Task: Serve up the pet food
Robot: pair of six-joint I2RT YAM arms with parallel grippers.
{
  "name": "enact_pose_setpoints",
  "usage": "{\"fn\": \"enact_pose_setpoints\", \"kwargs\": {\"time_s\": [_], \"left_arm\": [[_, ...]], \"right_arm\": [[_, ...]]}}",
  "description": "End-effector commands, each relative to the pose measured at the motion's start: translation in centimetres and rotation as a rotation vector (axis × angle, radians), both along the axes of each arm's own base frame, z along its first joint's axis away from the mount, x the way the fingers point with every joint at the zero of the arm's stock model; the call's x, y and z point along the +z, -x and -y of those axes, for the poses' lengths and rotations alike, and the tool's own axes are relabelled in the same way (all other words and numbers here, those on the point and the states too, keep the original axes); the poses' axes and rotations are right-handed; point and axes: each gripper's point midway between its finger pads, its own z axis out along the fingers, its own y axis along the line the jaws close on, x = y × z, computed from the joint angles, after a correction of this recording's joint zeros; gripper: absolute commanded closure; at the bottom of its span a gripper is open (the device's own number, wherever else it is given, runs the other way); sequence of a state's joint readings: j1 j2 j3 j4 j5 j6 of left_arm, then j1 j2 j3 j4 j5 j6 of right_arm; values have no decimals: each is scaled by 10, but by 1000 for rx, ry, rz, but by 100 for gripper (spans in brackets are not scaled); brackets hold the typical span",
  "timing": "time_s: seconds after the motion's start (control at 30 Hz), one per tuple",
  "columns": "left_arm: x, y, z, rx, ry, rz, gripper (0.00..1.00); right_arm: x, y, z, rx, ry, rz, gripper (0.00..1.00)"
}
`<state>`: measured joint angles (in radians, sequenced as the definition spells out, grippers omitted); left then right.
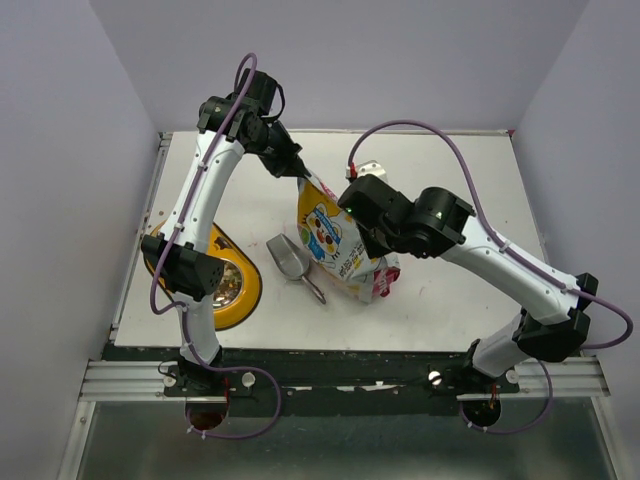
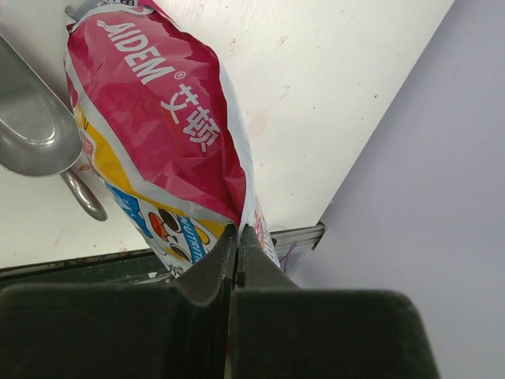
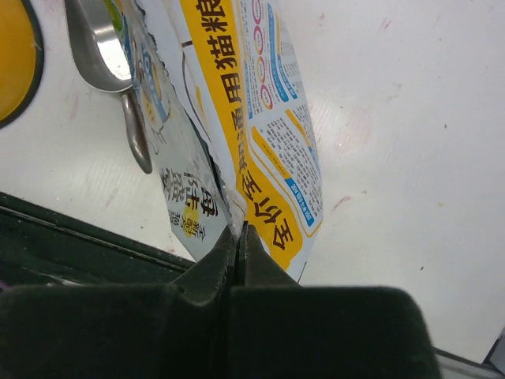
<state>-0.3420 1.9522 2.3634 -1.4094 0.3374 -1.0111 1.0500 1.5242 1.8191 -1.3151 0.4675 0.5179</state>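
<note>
The pet food bag, yellow-white with cartoon print and red edge, stands mid-table, held up by both arms. My left gripper is shut on its far top corner; in the left wrist view the fingers pinch the bag. My right gripper is shut on the bag's right top edge; in the right wrist view the fingers pinch the bag. The silver metal scoop lies left of the bag, also showing in the left wrist view. The kibble is hidden inside the bag.
The yellow double-bowl feeder sits at the near left, partly behind my left arm. The table's near edge rail runs along the bottom. Purple walls surround the table.
</note>
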Motion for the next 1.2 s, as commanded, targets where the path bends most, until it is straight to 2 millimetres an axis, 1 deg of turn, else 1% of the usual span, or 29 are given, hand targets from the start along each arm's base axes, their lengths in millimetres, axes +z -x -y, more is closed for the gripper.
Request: {"fn": "enact_pose_setpoints", "kwargs": {"time_s": [0.0,0.07,0.1,0.17,0.2,0.27,0.33,0.43,0.47,0.53,0.57,0.6,0.63,0.7,0.83,0.93,0.97,1.0,1.03,1.1,1.17], "left_arm": [[16,-26,-18,83,-24,122,100],[15,-28,-17,83,-20,120,100],[15,-29,-16,82,-16,118,100],[15,-31,-15,83,-12,119,100],[15,-32,-14,82,-11,119,100],[15,-32,-15,85,-12,117,100],[15,-32,-15,86,-11,118,100],[14,-34,-15,93,-8,115,100],[15,-34,-15,92,-6,117,100],[15,-34,-15,97,-6,116,100],[15,-34,-16,99,-6,116,100],[14,-34,-16,101,-7,114,100],[14,-34,-17,104,-8,112,100],[14,-35,-18,110,-6,110,100],[16,-35,-17,117,2,111,100],[17,-36,-16,119,9,109,100],[17,-35,-16,119,11,108,100],[17,-35,-15,121,13,107,100],[17,-35,-15,121,13,105,100],[17,-34,-15,120,13,103,100],[16,-34,-16,121,13,100,100]], "right_arm": [[7,3,18,44,116,15,100],[2,15,13,85,82,-45,99],[0,25,2,142,29,-91,99],[-3,36,-2,151,-32,-129,100],[-8,41,0,150,-38,-153,100],[-23,49,10,140,9,-203,99],[-31,54,23,110,53,-223,86],[-32,62,35,84,31,-223,69],[-33,65,37,82,23,-232,67],[-37,69,40,81,25,-249,67],[-39,70,41,78,27,-255,71],[-39,70,42,78,30,-248,83],[-37,67,43,70,33,-231,99],[-30,60,44,68,40,-194,100],[-18,54,41,90,28,-155,100],[-18,48,34,113,53,-147,100],[-18,44,29,122,57,-136,90],[-18,38,26,117,59,-120,74],[-16,32,23,111,63,-93,67],[-9,17,18,95,74,-34,60],[-5,5,11,102,95,10,58]]}}
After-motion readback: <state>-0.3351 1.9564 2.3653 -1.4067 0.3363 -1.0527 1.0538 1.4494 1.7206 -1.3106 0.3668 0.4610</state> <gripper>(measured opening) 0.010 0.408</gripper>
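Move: The rim of the pet food bag slants from the left gripper, which holds its far end, to the right gripper, which is on it. Its near end, the next spot to pinch, lies about 4 cm back, 1 cm right and 2 cm below the right gripper, and some 20 cm back and 16 cm right of the left. From the right gripper the scoop lies about 17 cm left and 4 cm ahead, some 20 cm lower. Keep the left gripper still and shut on the far end of the bag's rim. Work the right gripper along the rim towards its near end: ease back about 1 cm shut, open part way while going farther back, right and slightly down, about 3.5 cm back in all, and pinch the film again. Hold briefly, then open and ease forward about 1 cm, fingers around the rim. ##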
